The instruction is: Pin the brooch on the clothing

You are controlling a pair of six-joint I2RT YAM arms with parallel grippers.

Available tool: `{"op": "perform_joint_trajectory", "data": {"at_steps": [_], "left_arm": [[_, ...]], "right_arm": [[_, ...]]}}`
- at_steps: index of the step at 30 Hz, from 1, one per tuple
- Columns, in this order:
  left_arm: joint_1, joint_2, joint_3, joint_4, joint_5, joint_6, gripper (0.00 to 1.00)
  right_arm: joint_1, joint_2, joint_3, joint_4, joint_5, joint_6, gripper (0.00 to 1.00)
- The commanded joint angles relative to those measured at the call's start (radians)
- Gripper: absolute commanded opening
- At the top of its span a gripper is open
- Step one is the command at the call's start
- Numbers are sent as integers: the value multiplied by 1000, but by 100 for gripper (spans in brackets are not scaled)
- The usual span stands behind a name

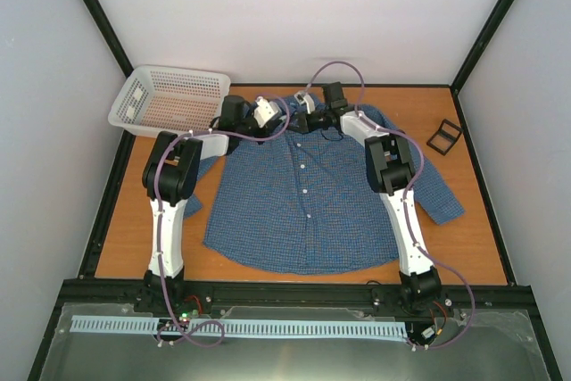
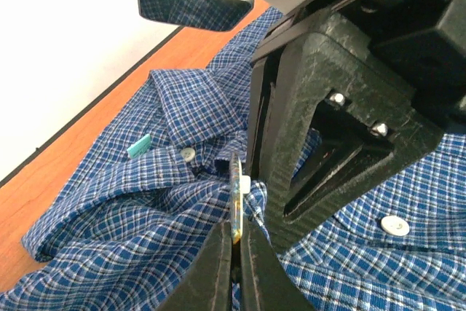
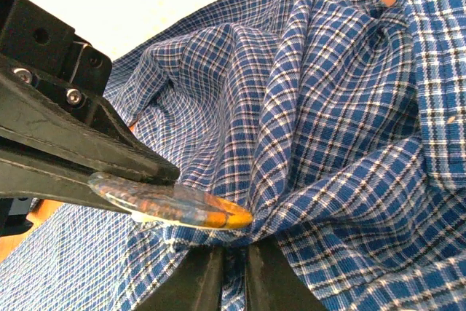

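Note:
The blue checked shirt (image 1: 312, 194) lies flat on the table, collar at the far side. Both grippers meet at the collar. My left gripper (image 2: 237, 234) is shut on the brooch (image 2: 235, 193), a thin golden-brown disc seen edge-on, with a white backing pressed against a raised fold of shirt. In the right wrist view the brooch (image 3: 175, 205) lies between the left gripper's black fingers (image 3: 80, 158) and the cloth. My right gripper (image 3: 234, 256) is shut on that fold of shirt (image 3: 328, 121). In the top view the left gripper (image 1: 270, 117) and right gripper (image 1: 304, 119) are almost touching; the brooch is too small to see there.
A white mesh basket (image 1: 169, 100) stands at the back left. A small black hinged box (image 1: 443, 136) lies open at the back right. The orange table (image 1: 482, 238) shows round the shirt. A teal label (image 2: 138, 146) and a white button (image 2: 188, 154) sit at the collar.

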Motion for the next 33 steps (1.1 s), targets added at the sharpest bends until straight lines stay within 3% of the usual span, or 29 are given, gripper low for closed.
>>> {"op": "perform_joint_trajectory", "data": {"at_steps": [1, 9, 14, 17, 23, 33], "left_arm": [[-14, -18, 49, 15, 106, -27, 1], [-26, 11, 112, -17, 203, -36, 1], [-20, 7, 99, -28, 184, -40, 1], [1, -1, 84, -26, 172, -63, 1], [28, 18, 113, -105, 163, -66, 1], [45, 44, 170, -168, 214, -114, 1]], "right_arm": [[19, 33, 45, -26, 3, -38, 9], [14, 48, 91, -88, 28, -72, 7], [2, 34, 82, -75, 34, -49, 7], [-8, -16, 9, -52, 59, -49, 18], [-24, -162, -231, 185, -7, -71, 53], [-23, -117, -190, 249, -61, -19, 62]]}}
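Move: The left hand holds the brooch edge-on, and the fold of clothing it works on lies roughly 1 cm ahead, 3 cm to its right and 2 cm below. The collar is some 6 cm straight ahead and 5 cm below, and a front button about 10 cm back, 4 cm right and 6 cm below. The right hand already pinches that fold; the brooch sits level with it in reach, about 2 cm to its left and 2 cm above. Upward and to the right, about 2 cm and 1.5 cm, the left hand carries the brooch, then eases back left while staying raised, tilting under 10 degrees and keeping its grip. The right hand at first holds its pinch nearly still, then opens wide, shifting about 2 cm back and 2 cm right as it dips some 2 cm and comes up again. ##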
